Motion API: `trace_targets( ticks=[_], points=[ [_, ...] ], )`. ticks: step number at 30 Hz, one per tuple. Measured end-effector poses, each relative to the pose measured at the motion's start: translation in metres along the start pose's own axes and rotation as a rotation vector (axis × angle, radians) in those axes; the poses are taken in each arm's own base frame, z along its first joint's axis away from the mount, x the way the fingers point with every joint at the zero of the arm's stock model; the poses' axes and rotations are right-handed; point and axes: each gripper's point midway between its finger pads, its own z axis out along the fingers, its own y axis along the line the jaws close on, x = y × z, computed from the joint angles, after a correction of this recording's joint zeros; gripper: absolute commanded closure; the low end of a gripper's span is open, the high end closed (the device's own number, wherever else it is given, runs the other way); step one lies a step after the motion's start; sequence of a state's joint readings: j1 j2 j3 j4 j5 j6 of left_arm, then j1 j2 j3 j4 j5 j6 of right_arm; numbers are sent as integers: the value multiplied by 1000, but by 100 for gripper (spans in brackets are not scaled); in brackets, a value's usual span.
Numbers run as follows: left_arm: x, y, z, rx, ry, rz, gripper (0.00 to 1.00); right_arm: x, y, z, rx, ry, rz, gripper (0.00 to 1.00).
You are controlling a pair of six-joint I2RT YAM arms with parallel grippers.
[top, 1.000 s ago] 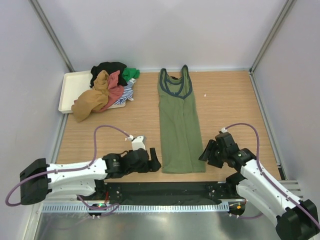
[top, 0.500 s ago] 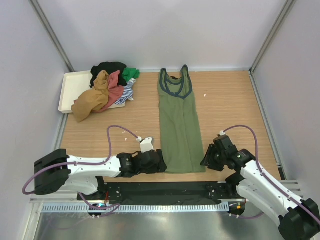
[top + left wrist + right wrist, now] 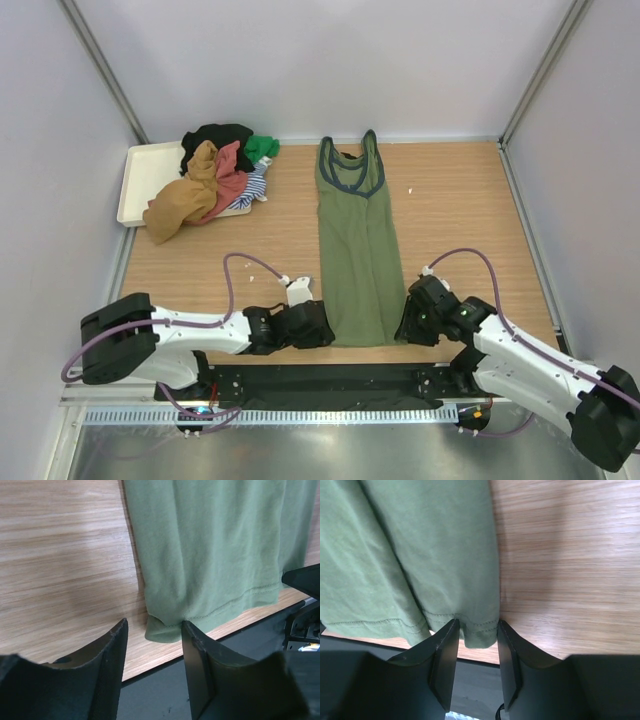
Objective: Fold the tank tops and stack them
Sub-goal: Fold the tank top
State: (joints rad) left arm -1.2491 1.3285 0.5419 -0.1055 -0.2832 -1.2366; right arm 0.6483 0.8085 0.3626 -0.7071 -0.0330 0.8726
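Note:
An olive green tank top [image 3: 356, 250] with navy trim lies flat and lengthwise on the wooden table, straps at the far end. My left gripper [image 3: 322, 329] sits low at its near left hem corner. In the left wrist view the left gripper [image 3: 154, 632] is open, with that hem corner [image 3: 162, 631] just between the fingertips, not pinched. My right gripper [image 3: 407, 322] is at the near right hem corner. Seen from the right wrist, the right gripper [image 3: 476, 627] is open and its fingers straddle the stitched corner [image 3: 480, 632].
A heap of other tank tops [image 3: 215, 180] in mustard, red, black, green and stripes lies at the back left, partly on a cream tray [image 3: 140, 185]. A black strip [image 3: 330, 380] runs along the table's near edge. Grey walls close three sides.
Both arms moved inward to the green top's near hem corners, the left one travelling furthest to the right. Both pairs of jaws have narrowed.

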Motion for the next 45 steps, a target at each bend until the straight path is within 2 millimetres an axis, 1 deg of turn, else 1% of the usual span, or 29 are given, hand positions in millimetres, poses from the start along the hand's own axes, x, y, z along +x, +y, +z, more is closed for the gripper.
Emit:
trace_targets(
  ticks=[1,3,4,5,7,8,9,13,17,21,24,28,30,33,34,36,39,41,43,45],
  points=[
    [1,0,1,-2,4,-2,55,1,2,1,-2,-1,-9,61],
    [3,1,2,-5,12,-8,59,2,5,2,-4,-5,-26,68],
    [4,1,3,-5,16,-10,61,3,6,3,-4,-5,-31,70],
    [5,1,3,-6,21,-10,69,3,7,3,-5,-6,-32,80],
    [7,0,5,-4,30,-15,82,5,8,4,-4,-5,-40,92],
    [8,0,5,-2,36,-15,98,5,9,5,-5,-4,-40,98],
    [10,-1,5,2,42,-21,100,5,10,6,-5,-5,-41,99],
    [12,-6,0,28,57,-19,100,5,11,5,-6,-6,-47,99],
    [9,-13,-10,70,55,-33,100,4,13,-3,-4,-4,-57,99],
    [2,-22,-21,109,42,-55,100,-6,23,-15,-21,-29,-79,99],
    [-8,-21,-24,115,38,-80,100,-19,33,-23,-34,-77,-90,99],
    [-30,-7,-20,69,25,-110,100,-43,46,-38,-32,-163,-96,99],
    [-44,-6,-21,50,15,-112,100,-60,56,-47,-20,-208,-102,99],
    [-77,-17,-24,54,-17,-113,100,-92,78,-58,17,-277,-126,99],
    [-89,-23,-26,65,-33,-114,100,-99,82,-60,21,-290,-126,99],
    [-112,-33,-29,74,-59,-109,100,-119,90,-63,45,-317,-128,99],
    [-149,-49,-27,75,-97,-84,100,-153,96,-62,72,-351,-103,99],
    [-169,-54,-22,63,-112,-66,100,-175,93,-58,98,-364,-75,99],
    [-189,-59,-12,47,-126,-48,100,-192,89,-51,116,-365,-54,99],
    [-205,-57,2,16,-129,-32,100,-209,87,-41,144,-356,-44,99]
  ],
)
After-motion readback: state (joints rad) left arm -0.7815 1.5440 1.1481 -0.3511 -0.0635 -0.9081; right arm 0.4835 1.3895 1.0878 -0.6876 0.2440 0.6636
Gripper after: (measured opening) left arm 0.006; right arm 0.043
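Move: The tank top lies folded lengthwise, with its near-left hem corner between the left fingertips, roughly 1 cm back, 1 cm right and 1 cm below that hand. The near-right hem corner is about 1 cm left of the right hand, neither ahead nor back, and 1 cm down; from the left hand it is some 20 cm right and level front to back. The neckline lies about 45 cm ahead of the left hand and 7 cm right. Both hands pinch the hem corners, rise about 12 cm and go forward about 20 cm towards the neckline. ##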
